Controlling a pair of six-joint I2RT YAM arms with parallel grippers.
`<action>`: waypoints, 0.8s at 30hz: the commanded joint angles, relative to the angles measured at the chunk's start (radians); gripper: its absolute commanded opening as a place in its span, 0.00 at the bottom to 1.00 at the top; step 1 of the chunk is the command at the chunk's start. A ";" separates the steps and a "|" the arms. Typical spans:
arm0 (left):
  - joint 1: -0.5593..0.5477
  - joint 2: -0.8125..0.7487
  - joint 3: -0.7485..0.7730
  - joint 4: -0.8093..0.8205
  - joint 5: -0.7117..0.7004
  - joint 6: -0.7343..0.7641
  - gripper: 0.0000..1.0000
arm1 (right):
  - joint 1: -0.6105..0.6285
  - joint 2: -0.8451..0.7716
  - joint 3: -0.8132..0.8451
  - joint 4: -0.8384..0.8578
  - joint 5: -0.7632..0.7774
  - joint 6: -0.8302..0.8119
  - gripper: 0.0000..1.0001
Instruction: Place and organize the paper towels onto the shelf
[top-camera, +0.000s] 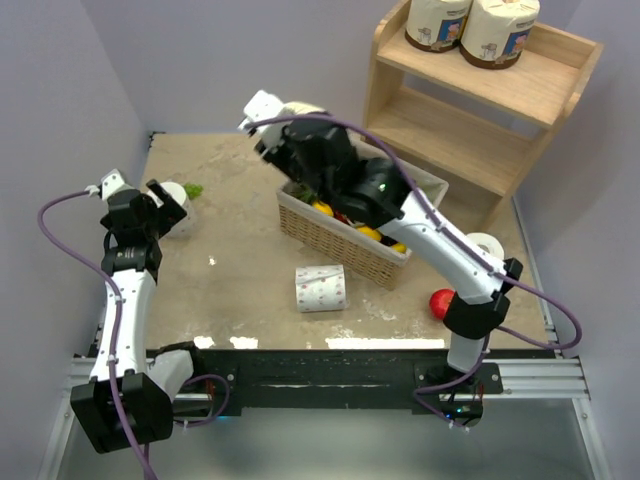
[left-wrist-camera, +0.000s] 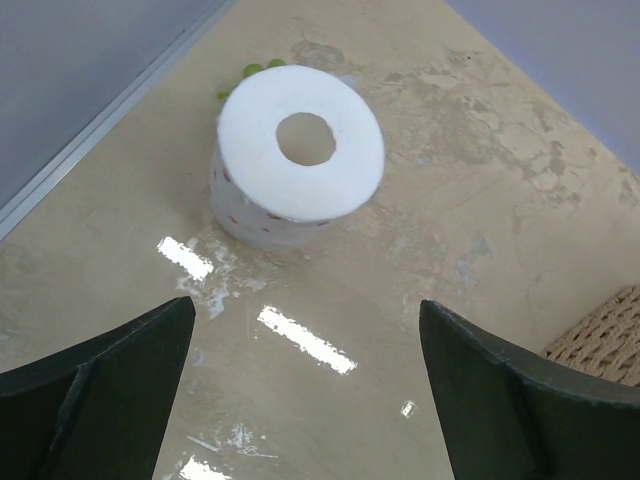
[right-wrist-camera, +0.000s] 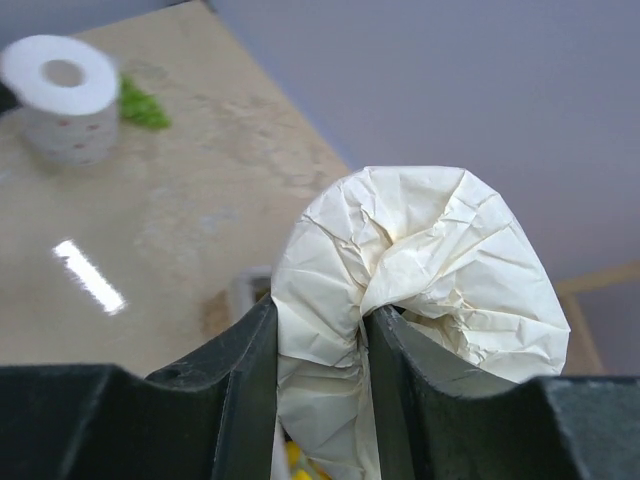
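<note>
My right gripper (right-wrist-camera: 320, 335) is shut on a cream-wrapped paper towel roll (right-wrist-camera: 420, 255), pinching its crumpled end between both fingers. From above, that gripper (top-camera: 285, 130) holds the roll (top-camera: 303, 108) in the air over the far left end of the basket. Two wrapped rolls (top-camera: 438, 22) (top-camera: 500, 30) stand on the top tier of the wooden shelf (top-camera: 545, 85). A bare white roll (left-wrist-camera: 298, 150) stands upright just ahead of my open left gripper (left-wrist-camera: 305, 330), apart from it. Another white roll (top-camera: 320, 288) lies on its side mid-table, and a third (top-camera: 485, 245) sits by the right arm.
A wicker basket (top-camera: 330, 240) with yellow fruit stands mid-table under the right arm. A red fruit (top-camera: 441, 303) lies near the right base. A green leafy item (left-wrist-camera: 255, 70) sits behind the upright white roll. Walls close off the left and far sides.
</note>
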 joint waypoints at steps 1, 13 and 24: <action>-0.014 -0.032 -0.010 0.081 0.085 0.046 0.99 | -0.122 -0.063 0.114 -0.041 0.190 -0.127 0.39; -0.019 -0.034 -0.016 0.096 0.123 0.045 0.99 | -0.417 -0.146 0.155 0.068 0.310 -0.255 0.39; -0.021 -0.038 -0.016 0.098 0.123 0.045 0.99 | -0.555 -0.192 0.117 0.174 0.232 -0.263 0.39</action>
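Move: The right hand already holds a wrapped paper towel; the free right end of the top shelf, its likely place, lies about 45 cm to the right, 10 cm ahead and 5 cm above. On that board, at much the same height, the left wrapped towel stands some 25 cm right and 17 cm ahead, the right one 36 cm right and 15 cm ahead. The fruit basket is about 14 cm right, 7 cm ahead and 33 cm below. From the left hand, the shelf place is roughly 78 cm right, 10 cm ahead, 27 cm up. Keeping its pinch on the wrapped towel, the right hand sweeps quickly to the right by nearly 30 cm, away from above the basket and towards the top shelf, rising about 13 cm as it goes and reaching some 8 cm forward, nearly all of that early on, while the wrist swings about 40 degrees clockwise and the fingertips tilt up towards level. Meanwhile the empty left hand, fingers still wide open, eases about 2 cm to the right, turns slightly clockwise and then stays put. ##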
